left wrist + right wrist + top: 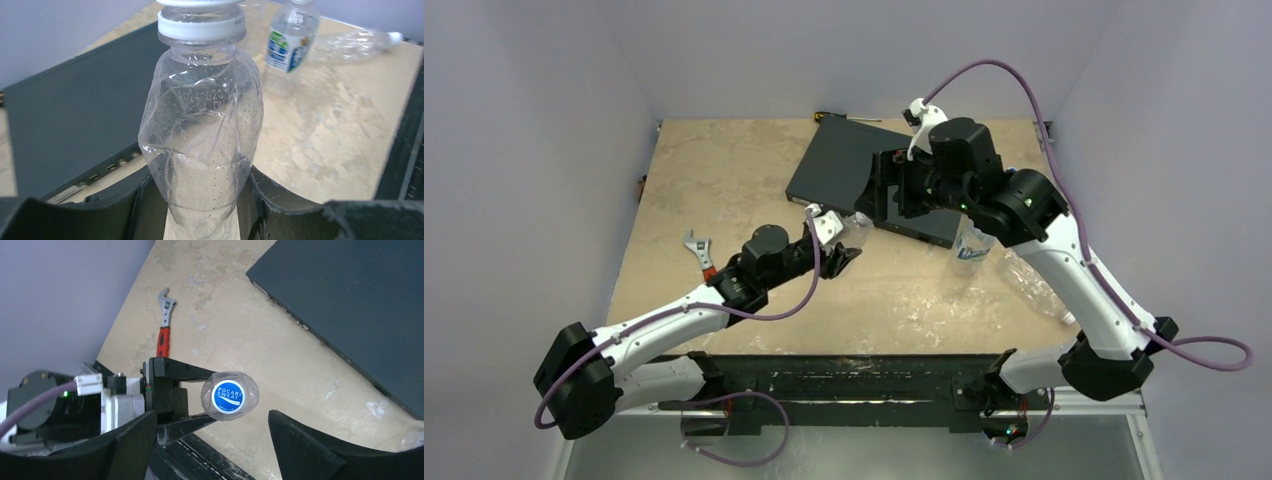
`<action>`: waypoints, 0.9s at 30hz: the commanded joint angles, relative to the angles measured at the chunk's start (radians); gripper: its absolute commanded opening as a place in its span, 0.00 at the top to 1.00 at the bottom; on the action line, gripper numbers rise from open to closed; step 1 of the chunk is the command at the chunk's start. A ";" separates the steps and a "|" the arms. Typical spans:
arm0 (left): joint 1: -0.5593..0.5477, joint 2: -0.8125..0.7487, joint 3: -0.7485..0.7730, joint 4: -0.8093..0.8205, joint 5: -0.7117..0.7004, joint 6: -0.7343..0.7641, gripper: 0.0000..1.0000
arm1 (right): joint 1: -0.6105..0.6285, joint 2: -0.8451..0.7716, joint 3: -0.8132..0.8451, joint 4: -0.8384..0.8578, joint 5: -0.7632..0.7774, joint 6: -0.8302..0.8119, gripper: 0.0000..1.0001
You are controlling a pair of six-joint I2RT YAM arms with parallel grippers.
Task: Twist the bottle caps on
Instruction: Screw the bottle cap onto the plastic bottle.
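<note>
My left gripper (202,197) is shut on the lower body of a crumpled clear bottle (200,130), holding it upright above the table. A cap (228,396), blue on top with white lettering, sits on that bottle's neck; from the left wrist view its side looks white (201,24). My right gripper (215,442) hangs over the cap with its jaws wide apart, touching nothing. In the top view the left gripper (842,250) and bottle (859,228) lie just below the right gripper (892,192). A labelled bottle (291,45) stands upright further right, and another bottle (360,42) lies flat.
A flat black box (844,170) lies at the back centre, partly under the right wrist. A red-handled wrench (699,250) lies left of the left arm. A screwdriver (839,117) rests at the far edge. The lying bottle (1039,285) sits beside the right arm.
</note>
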 commanded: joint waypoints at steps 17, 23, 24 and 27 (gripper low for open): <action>0.041 -0.126 0.000 -0.200 0.692 -0.087 1.00 | 0.002 -0.155 -0.141 -0.034 -0.497 -0.445 0.37; 0.045 -0.125 0.005 -0.202 0.726 -0.086 1.00 | 0.006 -0.174 -0.190 -0.043 -0.544 -0.442 0.37; 0.045 -0.124 0.006 -0.203 0.728 -0.085 1.00 | 0.007 -0.175 -0.195 -0.047 -0.543 -0.442 0.37; 0.048 -0.122 0.008 -0.201 0.737 -0.084 1.00 | 0.008 -0.175 -0.209 -0.052 -0.534 -0.437 0.40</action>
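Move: Between the open right fingers and the bottle, the cap sits about 1 cm ahead of the right hand, 2 cm to its left and 5 cm below. The labelled bottle stands some 18 cm to that hand's right, about 5 cm ahead and well below; the black box's middle is roughly 28 cm ahead and 2 cm right. From the left hand, which already holds the bottle, the cap is about 2 cm ahead, 4 cm right and 11 cm up. Bring the left gripper back towards the base about 12 cm, keeping its hold on the bottle and swinging it clockwise some 35 degrees. Follow the cap with the right gripper, back roughly 10 cm and slightly down, turning counter-clockwise by about as much, and narrow its wide-open fingers partway around the cap without pinching yet. ##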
